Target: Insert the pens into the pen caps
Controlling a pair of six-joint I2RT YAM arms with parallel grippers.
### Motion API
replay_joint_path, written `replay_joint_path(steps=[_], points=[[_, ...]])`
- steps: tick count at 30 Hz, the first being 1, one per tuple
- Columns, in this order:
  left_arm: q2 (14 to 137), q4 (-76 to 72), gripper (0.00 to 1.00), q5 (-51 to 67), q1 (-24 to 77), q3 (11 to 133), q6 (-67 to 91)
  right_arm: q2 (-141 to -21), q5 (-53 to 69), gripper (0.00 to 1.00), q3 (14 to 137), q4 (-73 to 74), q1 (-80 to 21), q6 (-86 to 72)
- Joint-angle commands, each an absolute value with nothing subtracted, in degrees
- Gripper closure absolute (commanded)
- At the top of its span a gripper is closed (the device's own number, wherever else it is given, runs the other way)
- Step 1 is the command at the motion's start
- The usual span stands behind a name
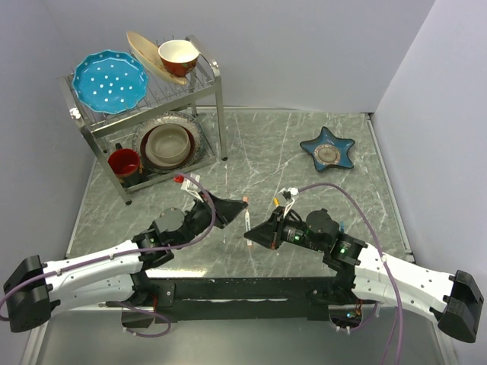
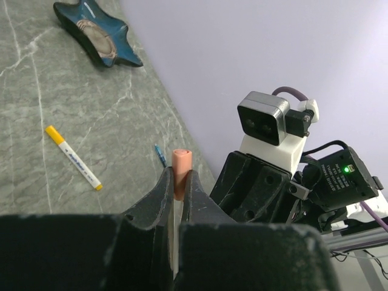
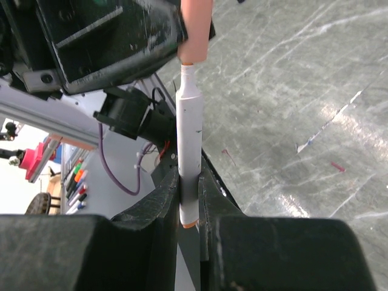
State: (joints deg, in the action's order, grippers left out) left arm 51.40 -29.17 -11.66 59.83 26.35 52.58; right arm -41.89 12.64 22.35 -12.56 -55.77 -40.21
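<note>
My left gripper [image 2: 179, 176] is shut on a salmon-orange pen cap [image 2: 180, 162], whose open end sticks out past the fingertips. The right gripper [image 3: 189, 176] is shut on a white pen [image 3: 188, 130] with an orange rear end. The pen's tip meets the mouth of the cap [image 3: 195, 30] just below the left gripper's fingers [image 3: 115, 36]. In the top view both grippers meet above the table's front middle, left [image 1: 232, 211] and right [image 1: 253, 236]. A white pen with yellow ends [image 2: 73, 156] and a dark blue pen [image 2: 159, 155] lie on the table.
A blue star-shaped dish [image 1: 328, 149] sits at the back right. At the back left stands a metal dish rack [image 1: 148, 114] holding a blue plate, bowls and a red mug. Purple cables loop off both arms.
</note>
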Motion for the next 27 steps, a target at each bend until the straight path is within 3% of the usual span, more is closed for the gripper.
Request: replay_joint_path(steps=[1, 16, 18, 19, 21, 22, 25, 27], points=[[49.4, -30.5, 0.99, -9.67, 60.12, 24.97, 51.59, -42.36, 8.0, 1.0, 28.29, -14.68, -55.9, -39.29], [48.87, -24.43, 0.99, -8.97, 62.14, 25.23, 50.1, -45.35, 3.69, 1.0, 33.83, -9.93, -55.99, -35.69], [48.17, -23.12, 0.93, -7.82, 62.05, 25.49, 49.31, -45.09, 4.22, 1.0, 34.19, -9.23, -55.9, -34.72], [47.73, -22.25, 0.8, -7.74, 62.14, 25.84, 48.96, -44.74, 4.65, 1.0, 34.28, -9.23, -55.9, -33.67], [45.98, -20.83, 0.7, -7.91, 62.14, 26.1, 48.61, -43.6, 5.62, 1.0, 34.19, -8.88, -55.99, -32.79], [45.18, -20.92, 0.59, -7.65, 62.14, 26.19, 48.34, -43.07, 5.89, 1.0, 33.84, -8.79, -55.99, -32.09], [42.63, -20.39, 0.43, -6.68, 62.05, 27.33, 47.47, -41.23, 7.55, 1.0, 33.05, -8.35, -55.9, -30.94], [41.4, -18.82, 0.39, -5.46, 62.14, 28.47, 46.41, -39.91, 9.56, 1.0, 32.87, -7.65, -55.99, -30.59]])
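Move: The orange cap is in my left fingers and already partly over the nib of the pen in my right; that pen's middle lies about 3 cm back, 1 cm right and 3 cm below my left hand. From my right hand the cap sits some 5 cm ahead, 1 cm left and 6 cm up. From my left hand, the yellow pen lies about 13 cm ahead, 10 cm right and 20 cm below. With both hands I rise about 1 cm, then bring the left back down a little more than the right, closing the cap onto the pen. Then I open my left fingers wide, letting go of the cap, and draw that hand back some 2 cm, while my right keeps its pinch on the pen and lifts it roughly 3 cm, its fingers tipping slightly up. ##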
